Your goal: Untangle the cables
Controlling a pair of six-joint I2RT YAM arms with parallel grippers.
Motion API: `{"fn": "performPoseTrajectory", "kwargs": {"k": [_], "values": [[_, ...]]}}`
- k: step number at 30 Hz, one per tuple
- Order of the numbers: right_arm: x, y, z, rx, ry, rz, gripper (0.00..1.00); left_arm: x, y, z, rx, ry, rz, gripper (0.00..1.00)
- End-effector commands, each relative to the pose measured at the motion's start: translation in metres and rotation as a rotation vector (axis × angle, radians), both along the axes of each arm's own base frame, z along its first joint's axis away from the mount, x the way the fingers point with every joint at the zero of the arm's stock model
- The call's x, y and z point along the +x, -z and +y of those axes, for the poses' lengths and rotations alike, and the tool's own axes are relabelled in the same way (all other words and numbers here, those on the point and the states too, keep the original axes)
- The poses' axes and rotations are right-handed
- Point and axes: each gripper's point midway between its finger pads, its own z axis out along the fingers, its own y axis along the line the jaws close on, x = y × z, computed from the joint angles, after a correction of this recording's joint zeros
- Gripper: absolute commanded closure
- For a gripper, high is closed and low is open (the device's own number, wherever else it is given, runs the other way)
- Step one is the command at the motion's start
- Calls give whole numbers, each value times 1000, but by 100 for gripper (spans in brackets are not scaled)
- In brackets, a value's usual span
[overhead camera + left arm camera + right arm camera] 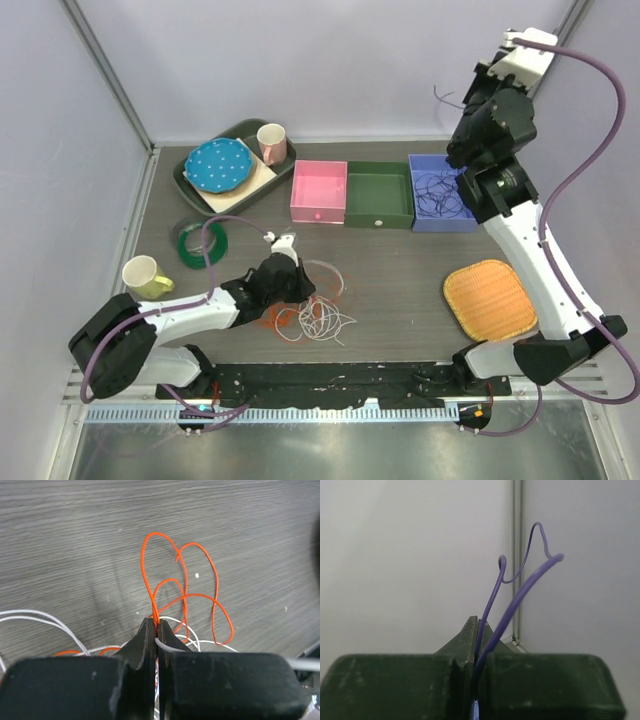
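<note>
A tangle of red-orange and white cables [318,316] lies on the dark table near the front. My left gripper [306,296] is low over the tangle's back part. In the left wrist view it [156,622] is shut on the red-orange cable [182,580], and a white cable [167,646] comes out between the jaws too. My right gripper [463,104] is raised high at the back right. It [478,622] is shut on a dark purple cable [520,570], whose end [440,97] sticks out. More dark purple cable [438,192] lies coiled in the blue box. No green cable shows.
Pink box [318,212], green box [378,219] and blue box [442,224] stand in a row at the back. A tray [190,186] holds a blue plate [220,165] and pink cup [271,143]. A green tape roll [200,243], a yellow cup [147,277] and a woven mat [490,298] lie around.
</note>
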Motion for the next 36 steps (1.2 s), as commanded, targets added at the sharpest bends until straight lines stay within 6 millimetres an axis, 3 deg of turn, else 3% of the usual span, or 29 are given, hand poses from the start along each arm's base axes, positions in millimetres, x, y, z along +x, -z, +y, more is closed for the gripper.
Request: {"fn": "performPoseTrajectory", "kwargs": {"k": [1, 6, 8, 10, 12, 14, 15, 18, 21, 25, 30, 34, 36], "values": [[2, -31, -23, 30, 3, -81, 99, 6, 11, 17, 77, -91, 11, 100], [19, -30, -13, -22, -51, -67, 99, 7, -3, 1, 53, -7, -15, 96], [28, -23, -8, -52, -62, -42, 99, 4, -18, -10, 13, 67, -52, 57], [31, -18, -8, -55, -53, -34, 99, 4, -32, -15, -15, 97, -81, 29], [38, -9, -12, -64, -19, -26, 99, 5, -53, -18, -45, 113, -122, 18], [49, 4, -10, -78, -6, -4, 99, 5, -62, -15, -36, 113, -134, 0], [54, 9, -9, -82, -2, 3, 99, 7, -77, -15, -52, 109, -162, 0], [68, 24, -5, -85, -4, 28, 99, 11, -96, -1, -30, 47, -189, 0], [82, 41, -4, -78, -1, 53, 99, 15, -104, 19, 31, -25, -196, 0], [106, 73, -3, -74, -2, 107, 99, 17, -97, 46, 145, -122, -169, 0], [140, 117, -27, -46, 39, 173, 99, 15, -86, 47, 165, -119, -147, 0], [170, 173, -41, -19, 57, 269, 99, 14, -74, 49, 196, -115, -126, 0], [176, 194, -55, 16, 105, 296, 99, 13, -71, 49, 203, -109, -120, 0]]}}
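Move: The orange and white cable strands pinched in the left fingers belong over the white tangle, whose middle lies about 6 cm back, 3 cm right and 5 cm below that hand; the orange coils are some 5 cm back and 6 cm left. The purple cable hangs in the right hand, and the blue bin is about 18 cm ahead of it, 2 cm right and 50 cm down, with the green bin 17 cm ahead and 15 cm left. The orange and white strands are let go as the left hand, after dipping slightly, spreads its fingers wide, rises clear about 11 cm, then sinks back a few and drifts left. The purple cable stays pinched in the right hand, which edges right, then swings forward and down towards the blue bin, some 16 cm each way, tipping down about 15 degrees. ##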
